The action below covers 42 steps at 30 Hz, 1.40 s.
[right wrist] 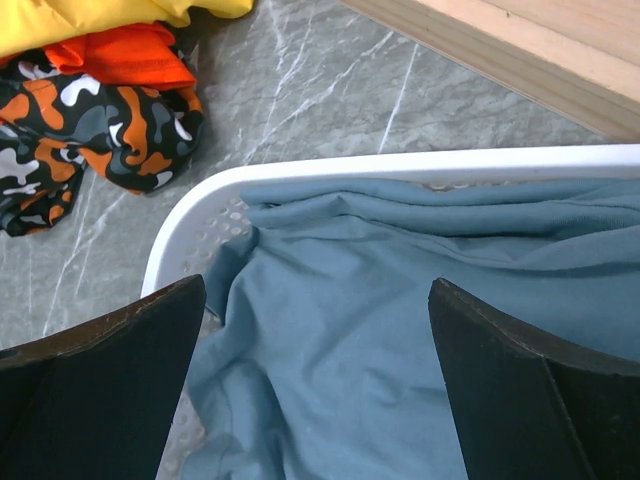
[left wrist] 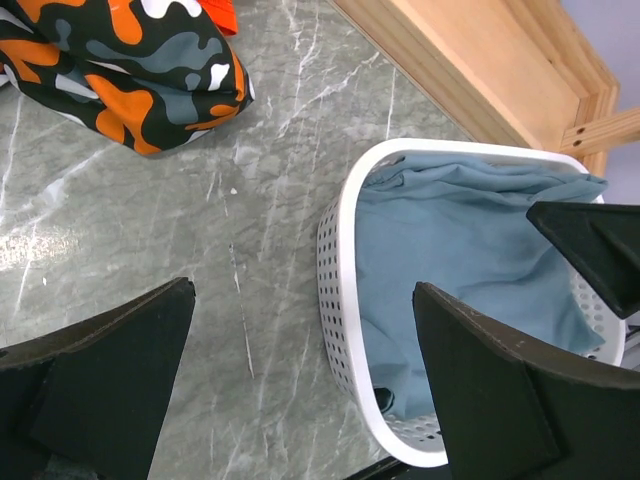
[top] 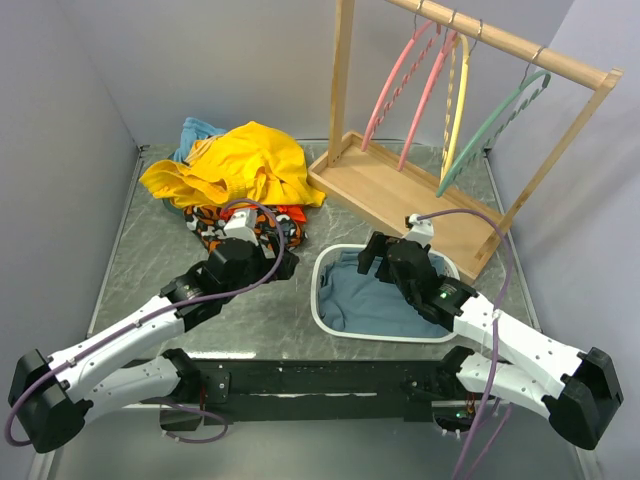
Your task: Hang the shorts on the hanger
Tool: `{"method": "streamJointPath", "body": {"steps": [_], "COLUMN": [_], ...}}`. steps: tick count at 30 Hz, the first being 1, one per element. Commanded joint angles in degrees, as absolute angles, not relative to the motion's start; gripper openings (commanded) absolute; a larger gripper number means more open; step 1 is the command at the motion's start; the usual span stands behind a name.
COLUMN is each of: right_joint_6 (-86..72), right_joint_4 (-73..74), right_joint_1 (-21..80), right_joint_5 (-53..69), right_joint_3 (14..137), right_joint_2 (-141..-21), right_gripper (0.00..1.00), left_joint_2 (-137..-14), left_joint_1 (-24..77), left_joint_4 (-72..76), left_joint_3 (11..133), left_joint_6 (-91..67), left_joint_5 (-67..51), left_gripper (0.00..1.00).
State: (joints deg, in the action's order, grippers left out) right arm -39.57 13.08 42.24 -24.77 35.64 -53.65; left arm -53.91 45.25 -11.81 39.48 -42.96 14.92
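Note:
The yellow shorts (top: 245,165) lie bunched at the back left of the table, on top of other clothes; a corner shows in the right wrist view (right wrist: 90,15). The teal-green hanger (top: 492,128) hangs at the right end of the wooden rack's rail. My left gripper (top: 280,262) is open and empty, well above the table between the clothes pile and the white basket. My right gripper (top: 380,255) is open and empty, above the blue-grey cloth (right wrist: 400,330) in the basket. In the left wrist view the fingers (left wrist: 490,390) straddle the basket's rim.
A white perforated basket (top: 320,300) holds the blue-grey cloth at the front centre. An orange-and-black camouflage garment (top: 215,228) and an orange-red one (right wrist: 125,50) lie under the shorts. The wooden rack (top: 400,195) also carries two pink hangers (top: 400,80) and a yellow hanger (top: 458,100).

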Motion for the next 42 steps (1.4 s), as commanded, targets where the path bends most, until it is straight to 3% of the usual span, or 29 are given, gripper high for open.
{"method": "streamJointPath", "body": {"steps": [1, 14, 27, 31, 36, 42], "right_joint_6": [-36.5, -34.1, -33.4, -33.7, -34.1, -33.6], "right_joint_4": [10.8, 10.7, 9.8, 7.9, 6.6, 7.0], "right_joint_1": [42.5, 42.5, 42.6, 42.5, 42.5, 42.6], "right_joint_5": [-24.7, -26.3, -23.2, -21.5, -19.3, -17.8], "right_joint_3": [37.5, 36.5, 35.3, 34.4, 34.7, 36.3], "right_joint_2": [-51.5, -46.8, -45.5, -46.1, -48.2, -50.3], "right_gripper": [1.00, 1.00, 1.00, 1.00, 1.00, 1.00], "left_joint_2": [-52.6, -54.8, -58.3, -60.7, -65.9, -78.2], "left_joint_1": [45.3, 45.1, 38.8, 34.5, 24.1, 15.7], "left_joint_4": [-11.8, -13.4, -14.7, -15.6, -15.5, -17.0], "left_joint_3": [41.8, 43.5, 46.6, 51.1, 59.7, 71.8], "left_joint_6": [-43.9, -46.1, -47.8, -47.5, -49.6, -49.7], "left_joint_5": [16.9, 20.0, 21.0, 23.7, 26.4, 28.4], "left_gripper": [0.97, 0.97, 0.99, 0.93, 0.76, 0.68]}}
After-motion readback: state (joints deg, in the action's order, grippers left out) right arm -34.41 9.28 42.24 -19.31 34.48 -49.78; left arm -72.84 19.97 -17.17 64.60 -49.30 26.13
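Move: The yellow garment on top of the pile is the likely aim: its middle lies about 21 cm ahead of the empty left hand, 9 cm to its left and some 13 cm below. The camo shorts lie about 10 cm ahead of that hand and 8 cm left, and the white basket is 22 cm to its right and 3 cm back, both roughly 16 cm below. From the right hand, the yellow garment is about 20 cm ahead, 28 cm left and 10 cm lower. After easing only a few centimetres at first, the left hand sweeps quickly forward and left over the camo shorts to the yellow garment, about 15 cm forward and 13 cm left, rising some 7 cm late on while it turns nearly 40 degrees counter-clockwise and its wide-open fingers narrow to about 70 percent. The right hand stays open above the basket, lifting about 4 cm with its fingers tipping up slightly, then sinking back halfway. ##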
